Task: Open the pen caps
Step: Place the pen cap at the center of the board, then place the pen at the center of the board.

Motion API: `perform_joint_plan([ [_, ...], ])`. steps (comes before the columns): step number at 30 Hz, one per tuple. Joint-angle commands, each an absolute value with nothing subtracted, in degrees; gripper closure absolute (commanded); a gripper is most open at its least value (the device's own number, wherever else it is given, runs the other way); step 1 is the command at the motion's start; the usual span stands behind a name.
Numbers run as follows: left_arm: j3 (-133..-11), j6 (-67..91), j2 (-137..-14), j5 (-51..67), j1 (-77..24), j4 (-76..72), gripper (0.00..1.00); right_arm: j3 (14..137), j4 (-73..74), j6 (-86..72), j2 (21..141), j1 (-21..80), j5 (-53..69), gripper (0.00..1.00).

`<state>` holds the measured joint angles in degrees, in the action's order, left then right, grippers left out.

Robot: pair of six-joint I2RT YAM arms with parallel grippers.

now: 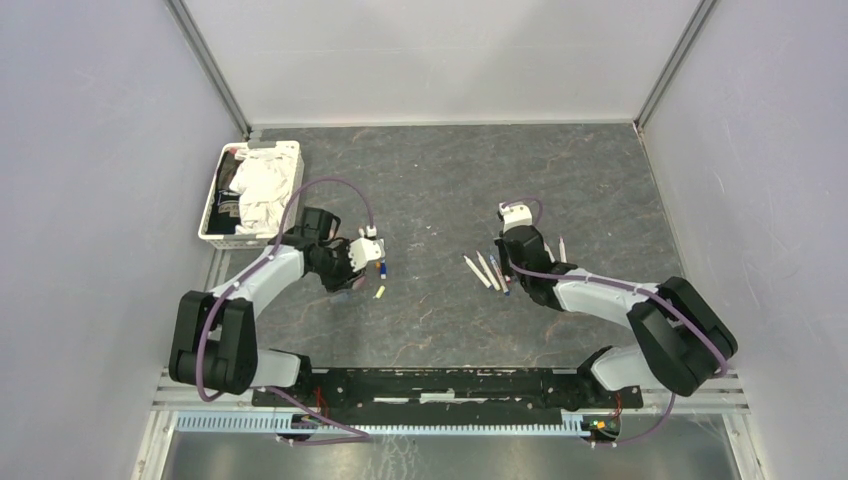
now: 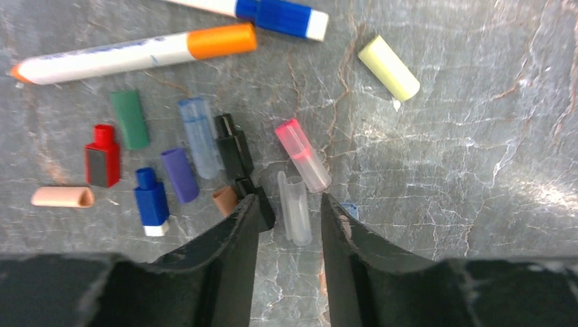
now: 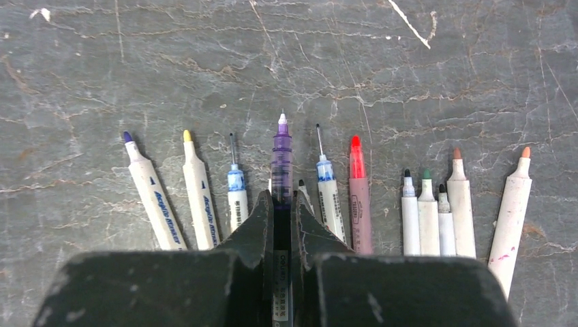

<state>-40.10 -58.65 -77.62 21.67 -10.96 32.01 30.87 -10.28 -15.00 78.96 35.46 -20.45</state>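
Several loose pen caps lie on the table in the left wrist view: green (image 2: 129, 119), red (image 2: 102, 155), blue (image 2: 151, 201), purple (image 2: 180, 174), black (image 2: 234, 145), pink (image 2: 302, 154), yellow (image 2: 388, 68). A clear cap (image 2: 294, 208) lies between the tips of my left gripper (image 2: 289, 199), which is open and grips nothing. Two pens keep their caps: orange (image 2: 221, 41) and blue (image 2: 279, 15). My right gripper (image 3: 281, 197) is shut on an uncapped purple pen (image 3: 281, 153), held over a row of uncapped pens (image 3: 426, 211).
A white tray (image 1: 213, 190) of white cloth stands at the back left. Seen from above, the left gripper (image 1: 360, 262) hovers over the caps and the right gripper (image 1: 510, 245) over the pen row (image 1: 485, 270). A peach cap (image 2: 63, 197) lies far left.
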Motion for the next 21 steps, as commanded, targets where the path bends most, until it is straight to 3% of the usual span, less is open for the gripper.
perform_joint_plan([
  [1,-47.08,-52.97,-76.96,25.33,-10.68,36.10,0.48,30.17,-14.44,-14.26,80.66,34.71,-21.95,1.00],
  [4,-51.95,-50.15,-75.08,26.38,-10.39,39.72,0.36,29.65,-14.98,-14.31,80.95,34.28,-21.65,0.96],
  [7,-58.18,-45.88,-73.59,27.09,-9.75,42.97,0.24,29.63,-15.02,-14.29,81.33,34.02,-21.08,0.83],
  [13,-68.13,-42.34,-74.12,29.89,-8.46,51.42,0.21,31.39,-13.01,-13.80,81.79,34.03,-18.93,0.66],
  [17,-70.81,-41.11,-73.90,30.10,-7.88,54.43,0.20,32.16,-11.37,-14.53,79.67,34.07,-19.83,0.65],
  [18,-71.25,-40.72,-73.54,30.06,-7.47,54.62,0.17,32.17,-11.29,-14.86,78.62,34.07,-20.14,0.65],
  [19,-71.58,-40.42,-73.15,30.22,-6.96,54.80,0.06,32.23,-11.38,-15.10,77.23,34.08,-20.19,0.64],
  [21,-72.60,-39.45,-72.22,30.03,-5.61,54.50,0.00,33.59,-11.16,-15.74,74.92,34.12,-19.61,0.59],
])
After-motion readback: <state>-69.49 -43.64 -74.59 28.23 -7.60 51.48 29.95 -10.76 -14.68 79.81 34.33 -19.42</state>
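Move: The clear cap lies loose between the left fingertips, directly below the hand point by about 2 cm. From it, a black cap is about 2 cm ahead, the pink cap 3 cm right, and the blue clear cap 3 cm back and 1 cm left. The right hand's purple pen goes to a gap some 3 cm below and 1 cm back; a red marker lies 2 cm left and 2 cm back of the hand, a blue-tipped pen 3 cm right and 2 cm back. The clear cap, already let go, is left behind as the left hand climbs about 16 cm and moves some 5 cm forward, spreading its fingers wide and turning slightly counter-clockwise. Meanwhile the purple pen is lowered about 2 cm by the right hand into the gap in the pen row; the right fingers open and let go of it, then rise slightly. ##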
